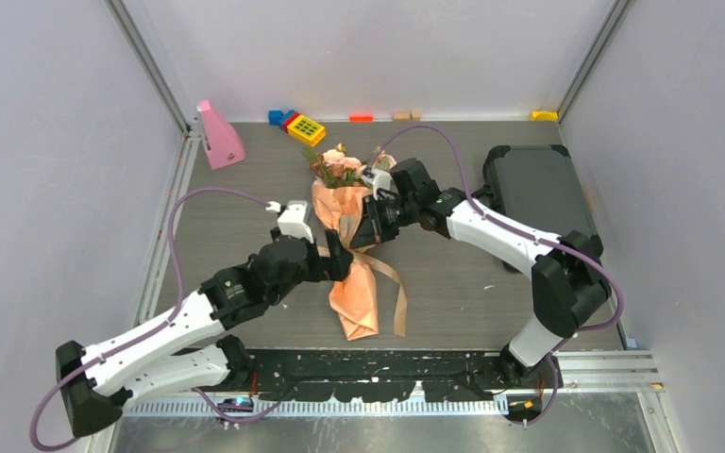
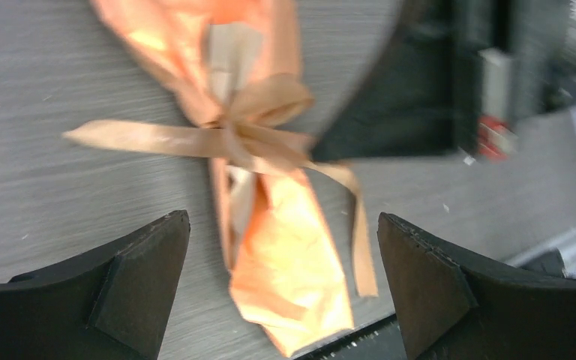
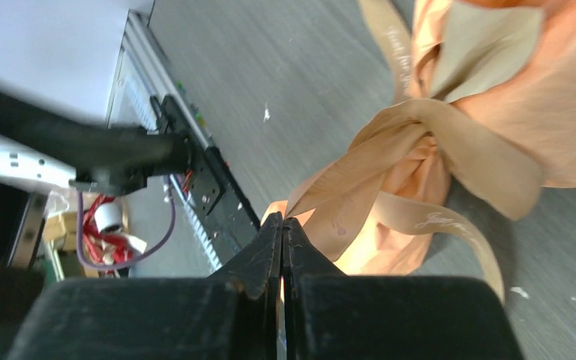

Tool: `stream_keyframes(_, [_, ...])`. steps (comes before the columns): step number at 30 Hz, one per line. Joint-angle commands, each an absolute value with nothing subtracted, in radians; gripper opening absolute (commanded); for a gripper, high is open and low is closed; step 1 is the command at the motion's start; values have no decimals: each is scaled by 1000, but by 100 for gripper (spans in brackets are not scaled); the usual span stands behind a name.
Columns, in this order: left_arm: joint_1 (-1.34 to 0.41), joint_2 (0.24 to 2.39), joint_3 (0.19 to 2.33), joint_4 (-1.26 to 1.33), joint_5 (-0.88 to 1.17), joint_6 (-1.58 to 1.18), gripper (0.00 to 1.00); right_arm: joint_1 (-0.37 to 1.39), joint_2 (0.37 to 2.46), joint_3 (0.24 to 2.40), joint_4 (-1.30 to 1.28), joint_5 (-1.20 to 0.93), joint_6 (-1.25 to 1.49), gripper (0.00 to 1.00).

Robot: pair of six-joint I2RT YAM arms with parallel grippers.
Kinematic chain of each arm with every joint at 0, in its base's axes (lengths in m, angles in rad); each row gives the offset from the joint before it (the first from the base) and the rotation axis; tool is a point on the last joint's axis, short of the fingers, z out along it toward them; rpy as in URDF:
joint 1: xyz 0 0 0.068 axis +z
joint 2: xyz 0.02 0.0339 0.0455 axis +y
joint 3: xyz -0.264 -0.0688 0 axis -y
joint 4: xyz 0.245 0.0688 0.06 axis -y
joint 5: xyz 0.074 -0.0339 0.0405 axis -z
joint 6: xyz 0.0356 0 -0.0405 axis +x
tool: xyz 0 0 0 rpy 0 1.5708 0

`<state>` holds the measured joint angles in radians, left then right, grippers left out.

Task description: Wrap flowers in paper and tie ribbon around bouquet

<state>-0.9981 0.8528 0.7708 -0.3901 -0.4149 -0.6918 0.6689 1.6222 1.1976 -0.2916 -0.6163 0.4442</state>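
Observation:
The bouquet lies on the table with the flowers at its far end and the peach-orange paper tapering toward the near edge. The tan ribbon is knotted round the paper's waist, and one tail trails to the right. My right gripper is shut on a ribbon loop that runs from the knot to its fingertips; from above it sits just right of the knot. My left gripper stands wide open above the paper's lower part, holding nothing, and hovers just left of the knot.
A pink wedge-shaped object stands at the back left. Toy blocks and small pieces line the back wall. A black case lies at the right. A metal rail runs along the near edge.

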Motion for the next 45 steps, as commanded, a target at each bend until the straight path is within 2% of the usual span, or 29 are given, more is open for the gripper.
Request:
stream_keyframes(1, [-831, 865, 738, -461, -335, -812, 100, 708, 1639, 1211, -332, -739, 365, 9])
stream_keyframes(6, [-733, 906, 732, -457, -305, -838, 100, 764, 1681, 1224, -377, -757, 267, 24])
stream_keyframes(11, [-672, 929, 730, -467, -317, -863, 100, 861, 1697, 1247, -443, -667, 167, 36])
stream_keyframes(15, [-604, 969, 716, -416, -216, -867, 100, 914, 1675, 1220, -426, -557, 187, 43])
stream_keyframes(23, [-568, 1097, 719, -302, 9, -853, 98, 943, 1612, 1170, -333, -384, 282, 50])
stream_keyframes(32, [-568, 1207, 695, -211, 234, -821, 86, 948, 1552, 1155, -352, -238, 272, 55])
stream_keyframes(35, [-568, 1240, 709, -221, 260, -799, 79, 948, 1524, 1152, -377, -196, 262, 56])
stream_keyframes(40, [-568, 1250, 704, -228, 265, -778, 75, 940, 1432, 1076, -352, -106, 238, 57])
stream_keyframes(43, [-567, 1241, 703, -234, 269, -767, 72, 884, 1391, 1019, -315, -151, 206, 56])
stream_keyframes(45, [-567, 1234, 700, -241, 272, -758, 69, 808, 1388, 980, -275, -266, 183, 55])
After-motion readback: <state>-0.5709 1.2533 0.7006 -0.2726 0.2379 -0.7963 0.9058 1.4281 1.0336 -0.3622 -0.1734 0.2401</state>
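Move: The ribbon knot at the bouquet's waist lies about 5 cm ahead of my left hand, 3 cm to its right and 15 cm below. The ribbon's left tail ends about 5 cm ahead of that hand and 3 cm to its left; the paper's lower tip is some 14 cm back and 7 cm right. From my right hand, which still has a ribbon loop at its fingertips, the knot is about 5 cm left, 1 cm ahead and 11 cm below. My right hand opens to about half and lets go of the ribbon loop, drawing back some 9 cm and down over the lower wrap, then easing about 4 cm forward again, finally right and up. My left hand, open, swings left and forward, then sinks back rightward over the loose ribbon below the knot, 12 cm lower in all, tipping its fingers some 30 degrees downward and starting to narrow them. ##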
